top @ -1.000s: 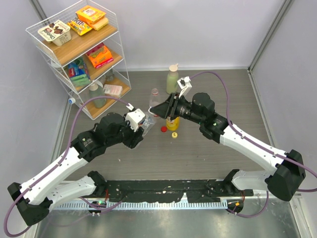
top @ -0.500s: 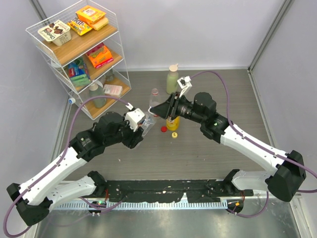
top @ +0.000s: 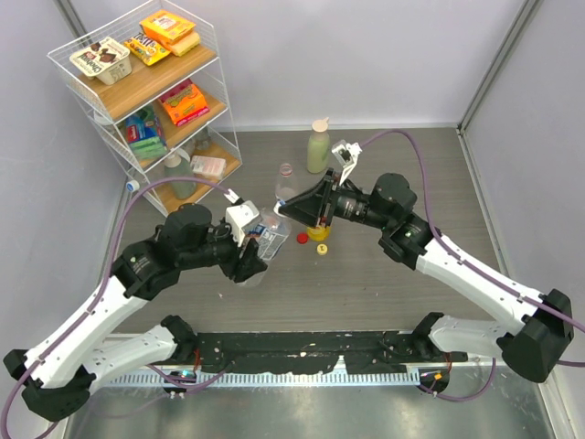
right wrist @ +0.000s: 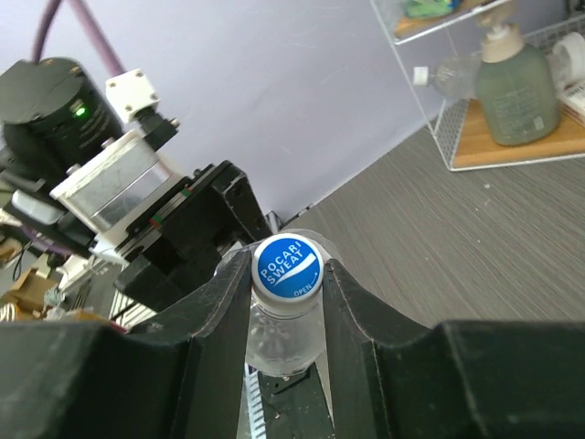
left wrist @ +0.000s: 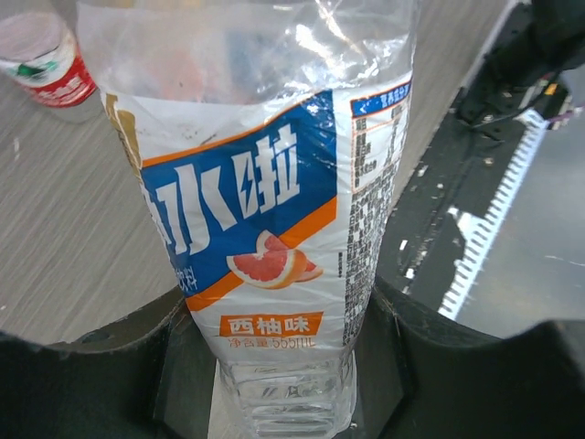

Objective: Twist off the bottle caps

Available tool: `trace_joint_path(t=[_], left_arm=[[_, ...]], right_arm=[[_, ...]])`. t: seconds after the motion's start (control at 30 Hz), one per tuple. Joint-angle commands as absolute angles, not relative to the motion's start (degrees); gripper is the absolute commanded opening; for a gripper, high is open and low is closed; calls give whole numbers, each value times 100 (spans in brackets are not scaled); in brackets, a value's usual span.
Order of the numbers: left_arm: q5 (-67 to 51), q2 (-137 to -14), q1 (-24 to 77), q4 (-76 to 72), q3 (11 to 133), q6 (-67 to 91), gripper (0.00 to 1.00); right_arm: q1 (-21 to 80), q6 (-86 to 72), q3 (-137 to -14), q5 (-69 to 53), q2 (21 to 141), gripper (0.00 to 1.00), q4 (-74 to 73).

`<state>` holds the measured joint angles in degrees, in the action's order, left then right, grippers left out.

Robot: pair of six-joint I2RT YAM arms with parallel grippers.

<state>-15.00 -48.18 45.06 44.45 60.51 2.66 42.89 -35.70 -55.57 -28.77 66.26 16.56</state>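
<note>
My left gripper [left wrist: 283, 366] is shut on the lower body of a clear bottle [left wrist: 274, 183] with a blue and orange label, held tilted above the table [top: 271, 236]. My right gripper [right wrist: 286, 274] is shut on that bottle's blue and white cap [right wrist: 286, 267], one finger on each side; in the top view the right gripper [top: 285, 208] meets the bottle's neck. A loose red cap [top: 303, 239] and a loose yellow cap [top: 322, 249] lie on the table beside a yellow bottle [top: 320, 232].
A clear bottle with a red label [top: 285, 178] and a pale green bottle with a beige cap [top: 318, 146] stand behind. A white wire rack [top: 146, 101] with snacks and a soap bottle [right wrist: 516, 82] fills the far left. A black strip [top: 302, 352] runs along the near edge.
The left arm has raised and tilted the bottle, pulling its base toward the near left. The right gripper has stayed closed on the cap while its arm shifted slightly right.
</note>
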Motion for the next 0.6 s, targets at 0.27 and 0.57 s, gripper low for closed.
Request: trace_joint_path(t=[0.27, 0.57], left_arm=[[-4578, -4816, 4605, 3604, 6829, 492, 17], [-5563, -4948, 4597, 3498, 6882, 545, 15]], right_arm=[[4368, -3164, -5282, -4499, 6241, 2, 2662], [4368, -3146, -4966, -5220, 5950, 2, 3356]])
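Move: My left hand grips the clear bottle low on its body; the white-and-blue cap lies about 7 cm ahead of that hand, 6 cm right and 10 cm up. That cap is already between my right fingertips, with the bottle's middle some 5 cm back, 5 cm left and 7 cm below them. From my right hand the standing yellow bottle is roughly 13 cm ahead, 8 cm right and 20 cm down; the loose red cap 10 cm ahead, 4 cm right, 30 cm down. I keep the cap pinched and the bottle gripped and twist them against each other by some 50 degrees about the bottle's axis, my right hand turning counter-clockwise, my left clockwise. Meanwhile both hands carry bottle and cap together about 8 cm back towards me and 5 cm up, drifting slightly right, slowing near the end; no fingers open. ##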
